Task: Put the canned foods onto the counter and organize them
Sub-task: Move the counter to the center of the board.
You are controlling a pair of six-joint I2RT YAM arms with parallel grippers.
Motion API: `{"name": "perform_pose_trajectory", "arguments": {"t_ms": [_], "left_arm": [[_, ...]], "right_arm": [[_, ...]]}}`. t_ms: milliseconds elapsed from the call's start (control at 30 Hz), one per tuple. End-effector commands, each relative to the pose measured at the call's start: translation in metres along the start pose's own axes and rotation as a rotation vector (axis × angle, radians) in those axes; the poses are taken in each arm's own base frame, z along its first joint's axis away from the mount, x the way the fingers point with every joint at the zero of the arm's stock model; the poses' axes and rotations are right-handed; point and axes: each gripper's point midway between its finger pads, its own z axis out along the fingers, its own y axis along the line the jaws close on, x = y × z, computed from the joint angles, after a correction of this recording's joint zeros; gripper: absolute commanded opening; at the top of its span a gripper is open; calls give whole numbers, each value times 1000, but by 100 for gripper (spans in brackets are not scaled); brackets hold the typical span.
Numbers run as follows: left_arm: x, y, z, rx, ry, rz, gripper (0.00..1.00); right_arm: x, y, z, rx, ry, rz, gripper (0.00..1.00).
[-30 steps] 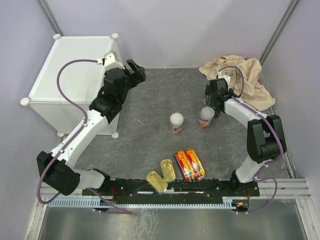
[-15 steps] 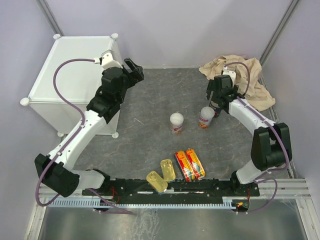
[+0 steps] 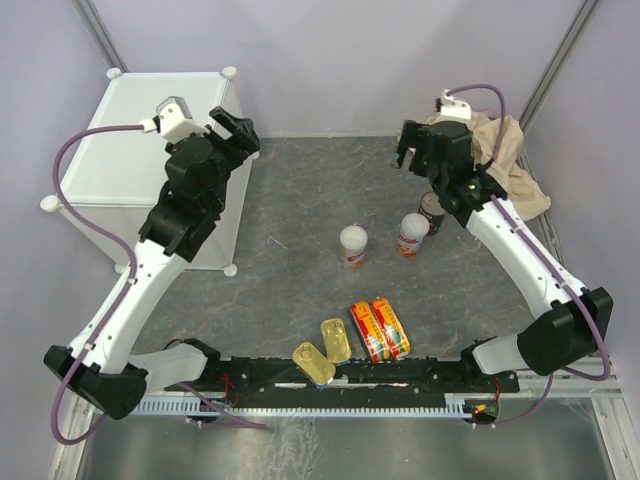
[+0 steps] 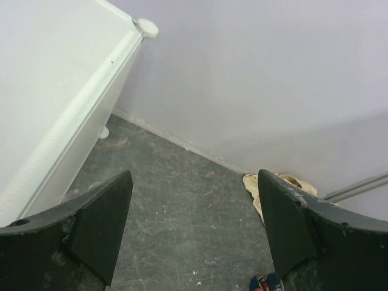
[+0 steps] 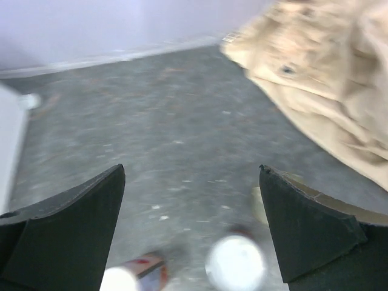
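Note:
Two white-and-red cans stand mid-floor, with a dark can just behind the right one. Two red-yellow tins and two gold tins lie near the front rail. The white counter stands far left, with nothing on its top. My left gripper hangs open and empty by the counter's far right corner. My right gripper is open and empty, raised behind the cans; the right wrist view shows two blurred can tops below it.
A beige cloth lies crumpled in the far right corner and shows in both wrist views. Purple walls close the back and sides. The black rail with the arm bases runs along the near edge.
My right gripper has risen up and back from the dark can, with its jaws wider. My left gripper has swung left and up towards the counter's corner, still open.

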Motion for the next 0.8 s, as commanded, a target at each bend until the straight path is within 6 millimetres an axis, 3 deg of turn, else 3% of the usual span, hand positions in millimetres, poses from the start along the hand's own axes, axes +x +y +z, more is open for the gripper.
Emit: {"name": "perform_pose_trajectory", "arguments": {"t_ms": [0,133,367,567,767], "left_arm": [[-33,6,-18,-27,-82,-14,90],[-39,20,-29,-68,-100,9,90],[-65,48,-54,-161,-180,45,90],[-73,75,-75,-224,-226,48,89],[-84,96,-97,-276,-262,55,85]], "right_arm": [[-28,91,-44,-267,-56,-6,99],[-13,170,-73,-489,-19,50,99],[4,279,-125,-819,53,160,98],[26,347,-165,-1004,146,226,97],[43,394,-186,-1115,223,292,97]]}}
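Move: The white counter's middle lies about 57 cm left of the right gripper, 3 cm ahead and 13 cm lower; from the left gripper it is roughly 23 cm left, 8 cm ahead and 26 cm below. From the right gripper, the navy can just set down stands 5 cm right and level ahead, and two white-lidded cans stand 7 cm back, straight in line, and 9 cm back, 15 cm left, all some 21 cm lower. Sweep the open, empty right gripper fast to the left, about 37 cm, drawing it back some 13 cm and up slightly, over to the counter's near right side; swing its fingers counter-clockwise and roll its left side up on the way. Meanwhile bring the open left gripper about 10 cm left and as far back, towards the counter's near right corner, turning it slightly counter-clockwise. ##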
